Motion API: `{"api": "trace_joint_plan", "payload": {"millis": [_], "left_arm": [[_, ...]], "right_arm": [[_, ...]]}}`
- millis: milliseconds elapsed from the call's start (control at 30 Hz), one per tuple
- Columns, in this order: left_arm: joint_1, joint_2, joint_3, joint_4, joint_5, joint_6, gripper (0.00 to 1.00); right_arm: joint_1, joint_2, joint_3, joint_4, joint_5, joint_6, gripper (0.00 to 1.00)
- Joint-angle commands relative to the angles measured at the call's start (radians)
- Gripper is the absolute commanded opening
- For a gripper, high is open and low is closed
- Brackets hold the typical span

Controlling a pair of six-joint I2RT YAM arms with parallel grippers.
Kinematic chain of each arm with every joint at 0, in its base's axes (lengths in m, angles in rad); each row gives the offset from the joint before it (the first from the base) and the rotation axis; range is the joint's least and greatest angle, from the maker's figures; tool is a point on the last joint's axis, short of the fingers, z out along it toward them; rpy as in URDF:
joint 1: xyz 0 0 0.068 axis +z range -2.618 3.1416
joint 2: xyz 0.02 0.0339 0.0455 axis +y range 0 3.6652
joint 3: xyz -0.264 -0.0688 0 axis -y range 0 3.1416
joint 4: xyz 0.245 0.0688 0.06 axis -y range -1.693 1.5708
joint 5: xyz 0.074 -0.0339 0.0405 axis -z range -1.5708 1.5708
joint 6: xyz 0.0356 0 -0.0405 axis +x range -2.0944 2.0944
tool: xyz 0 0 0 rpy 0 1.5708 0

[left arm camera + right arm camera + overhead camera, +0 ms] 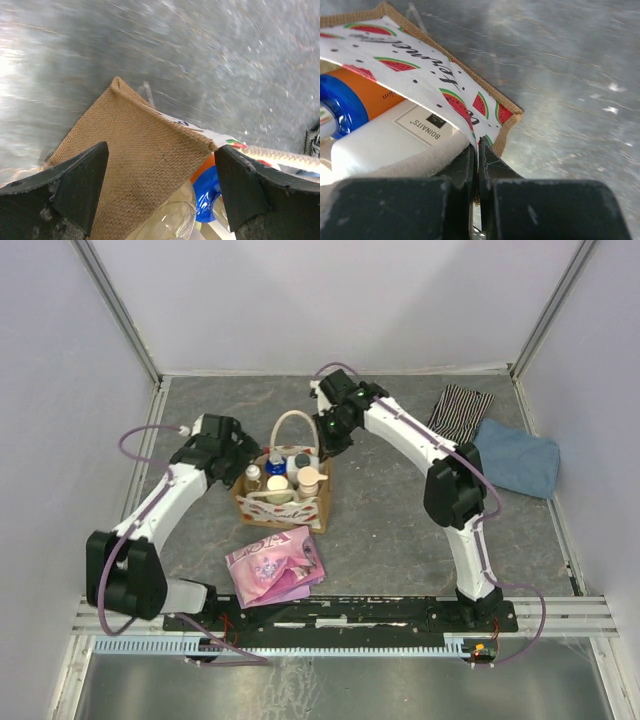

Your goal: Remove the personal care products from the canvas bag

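Note:
The canvas bag (288, 512) stands mid-table, handle upright, holding several personal care products: an orange bottle with blue pump (276, 462), a white-capped bottle (279, 488), a beige pump bottle (309, 479) and a small amber bottle (254, 475). My left gripper (243, 465) is open at the bag's left rim. In the left wrist view it (160, 157) straddles the bag's burlap corner (130, 140), with the blue pump (206, 192) below. My right gripper (327, 440) is shut on the bag's watermelon-print rim (435, 85), beside a white bottle (390, 140) and the orange bottle (367, 90).
A pink printed packet (275, 568) lies in front of the bag. A striped cloth (461, 412) and a blue folded cloth (517, 457) lie at the back right. Walls close in the table on three sides.

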Motion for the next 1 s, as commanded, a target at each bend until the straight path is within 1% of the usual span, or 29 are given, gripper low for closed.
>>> {"api": "trace_joint_plan", "payload": {"millis": [0, 133, 367, 400, 433, 467, 500, 533, 567, 600, 633, 667, 767, 867, 967], "left_arm": [[-0.142, 0.163, 0.091, 0.031, 0.037, -0.028, 0.92], [-0.187, 0.264, 0.214, 0.02, 0.033, -0.022, 0.92], [-0.215, 0.317, 0.345, 0.032, 0.079, 0.034, 0.93], [-0.218, 0.323, 0.358, 0.035, 0.088, 0.047, 0.93], [-0.22, 0.328, 0.369, 0.033, 0.095, 0.058, 0.93], [-0.225, 0.33, 0.378, 0.035, 0.097, 0.072, 0.93], [-0.23, 0.331, 0.386, 0.028, 0.087, 0.082, 0.92], [-0.234, 0.33, 0.395, 0.007, 0.069, 0.084, 0.93], [-0.237, 0.322, 0.4, -0.002, 0.059, 0.09, 0.93], [-0.241, 0.314, 0.401, 0.0, 0.05, 0.097, 0.92], [-0.246, 0.306, 0.404, -0.003, 0.036, 0.101, 0.92], [-0.251, 0.3, 0.409, -0.007, 0.024, 0.108, 0.92], [-0.279, 0.289, 0.44, -0.031, -0.032, 0.114, 0.92], [-0.307, 0.294, 0.469, -0.043, -0.057, 0.113, 0.91], [-0.334, 0.308, 0.518, -0.096, -0.096, 0.118, 0.9]], "right_arm": [[-0.151, -0.081, -0.046, -0.037, 0.117, -0.012, 0.01], [-0.225, -0.114, -0.047, -0.048, 0.152, -0.024, 0.01], [-0.3, -0.163, -0.074, -0.061, 0.254, -0.036, 0.01], [-0.306, -0.172, -0.084, -0.06, 0.257, -0.036, 0.05], [-0.312, -0.184, -0.092, -0.06, 0.262, -0.038, 0.13], [-0.313, -0.194, -0.1, -0.063, 0.275, -0.039, 0.29], [-0.313, -0.211, -0.111, -0.065, 0.279, -0.04, 0.48], [-0.314, -0.231, -0.124, -0.064, 0.277, -0.042, 0.63], [-0.313, -0.26, -0.142, -0.058, 0.284, -0.042, 0.72], [-0.313, -0.292, -0.166, -0.048, 0.289, -0.041, 0.78], [-0.313, -0.325, -0.19, -0.034, 0.289, -0.036, 0.81], [-0.312, -0.362, -0.212, -0.016, 0.28, -0.035, 0.83], [-0.284, -0.45, -0.255, 0.014, 0.208, -0.048, 0.8], [-0.196, -0.484, -0.233, -0.018, 0.189, -0.088, 0.8], [-0.122, -0.497, -0.221, -0.037, 0.198, -0.101, 0.8]]}}
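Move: The right hand has the canvas bag's far right rim pinched; the bag's middle is about 9 cm to its left, 5 cm back and 6 cm down, and the clear table spot it is bound for is some 5 cm right, 1 cm ahead and 12 cm down. The white bottle is 4 cm left and 3 cm back. From the left hand, open astride the left panel, that spot lies roughly 20 cm right and 1 cm ahead, the bag's middle 7 cm right and 5 cm back. Rightward and somewhat forward, level and fast, the right hand drags the canvas bag by its pinched rim about 14 cm, while the left travels alongside with open fingers at the left panel. The right then opens wide, sweeps a little farther right, and rises some 10 cm while drawing back and then leftward; the left ends nearly 4 cm higher. Both wrists turn clockwise. ##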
